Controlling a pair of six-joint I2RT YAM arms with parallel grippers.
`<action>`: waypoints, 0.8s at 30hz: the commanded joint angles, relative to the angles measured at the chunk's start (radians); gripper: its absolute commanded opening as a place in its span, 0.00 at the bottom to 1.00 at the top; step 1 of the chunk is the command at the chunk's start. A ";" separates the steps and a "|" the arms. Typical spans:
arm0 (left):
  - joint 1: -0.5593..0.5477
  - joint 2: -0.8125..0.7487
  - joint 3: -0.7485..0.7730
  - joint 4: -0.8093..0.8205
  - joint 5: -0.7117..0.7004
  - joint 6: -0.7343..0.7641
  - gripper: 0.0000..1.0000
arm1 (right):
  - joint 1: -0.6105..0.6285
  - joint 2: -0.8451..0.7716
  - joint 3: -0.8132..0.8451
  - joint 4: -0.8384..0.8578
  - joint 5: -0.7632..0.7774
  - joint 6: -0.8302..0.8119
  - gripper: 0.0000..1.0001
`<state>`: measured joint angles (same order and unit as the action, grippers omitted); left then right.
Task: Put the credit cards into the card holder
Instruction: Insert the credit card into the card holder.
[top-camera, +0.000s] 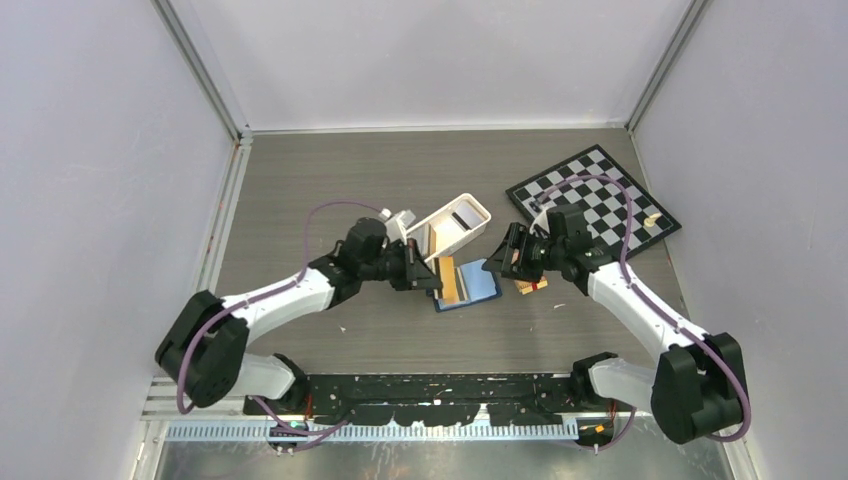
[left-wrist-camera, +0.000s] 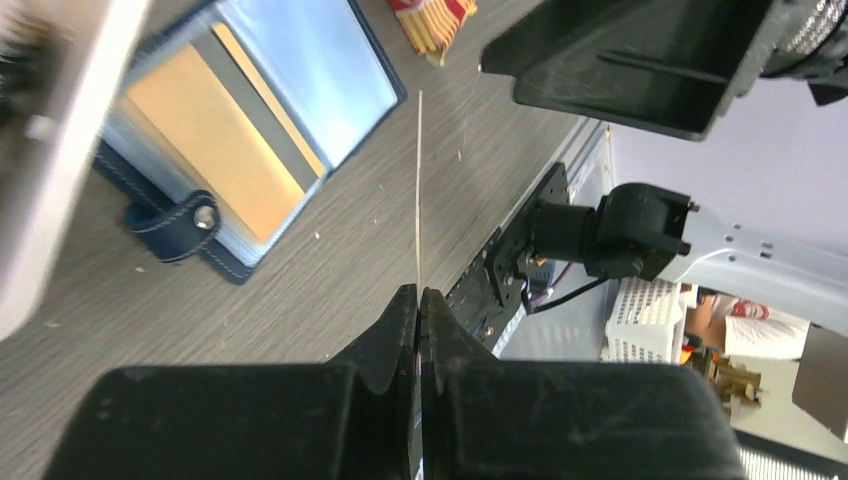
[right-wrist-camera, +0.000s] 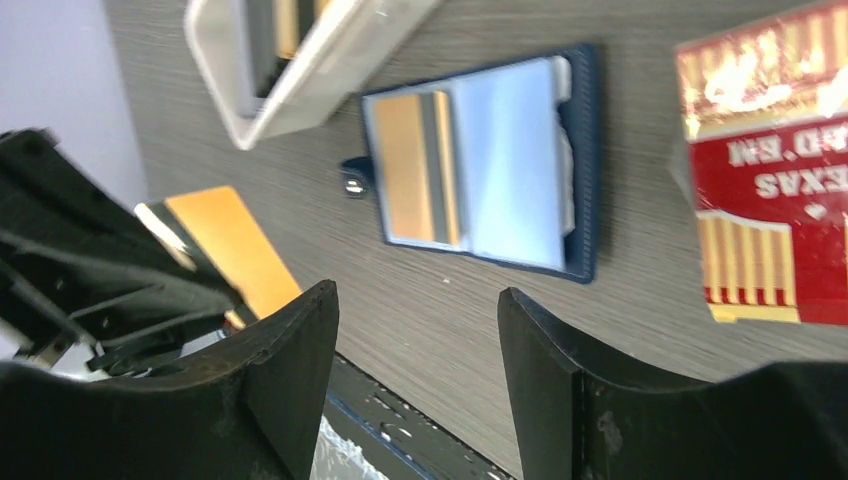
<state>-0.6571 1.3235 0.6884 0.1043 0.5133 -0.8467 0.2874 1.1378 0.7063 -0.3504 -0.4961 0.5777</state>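
The card holder (top-camera: 470, 284) lies open on the table with a tan credit card (left-wrist-camera: 215, 140) in its left pocket. It also shows in the right wrist view as the card holder (right-wrist-camera: 500, 170). My left gripper (top-camera: 425, 277) hovers just left of it, shut on a tan credit card (right-wrist-camera: 225, 250) that appears edge-on as a thin line (left-wrist-camera: 419, 180) above the jaws (left-wrist-camera: 420, 292). My right gripper (top-camera: 503, 260) hangs open and holds nothing at the holder's right side; its fingers (right-wrist-camera: 417, 295) frame bare table. More credit cards (top-camera: 452, 228) sit in the white tray.
The white tray (top-camera: 478, 208) stands tilted just behind the card holder. A red-orange banded pack (top-camera: 531, 286) lies under the right gripper, right of the holder. A chessboard (top-camera: 600, 195) lies at the back right. Walls close in both sides.
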 joint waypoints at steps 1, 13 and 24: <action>-0.059 0.066 0.025 0.126 -0.037 -0.046 0.00 | -0.020 0.037 -0.033 0.019 0.079 -0.007 0.65; -0.110 0.265 0.086 0.169 -0.053 -0.075 0.00 | -0.024 0.209 -0.069 0.093 0.089 -0.038 0.66; -0.110 0.353 0.110 0.168 -0.082 -0.082 0.00 | -0.022 0.304 -0.062 0.165 0.050 -0.043 0.67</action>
<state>-0.7639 1.6619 0.7528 0.2283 0.4503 -0.9218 0.2661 1.4231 0.6373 -0.2523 -0.4183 0.5507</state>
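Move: The left hand, already pinching a card on edge, has the middle of the open card holder about 7 cm to its right, 4 cm ahead and 13 cm below; the white tray lies some 14 cm ahead and 2 cm right. For the open, empty right hand the card holder is roughly 4 cm left, 2 cm ahead and 12 cm below, with the playing-card box about 8 cm to that hand's right and 3 cm ahead, also some 12 cm lower. Keeping its pinch on the card, the left hand sinks about 8 cm and carries the card some 4 cm to the right, towards the card holder's left-hand pockets, the sideways part mostly early and the wrist tilting about 10 degrees. The right hand meanwhile drops nearly 10 cm, drifting a little right, to beside the holder's right edge, in the gap before the playing-card box, its fingers staying wide open and tipping some 15 degrees steeper downward. ##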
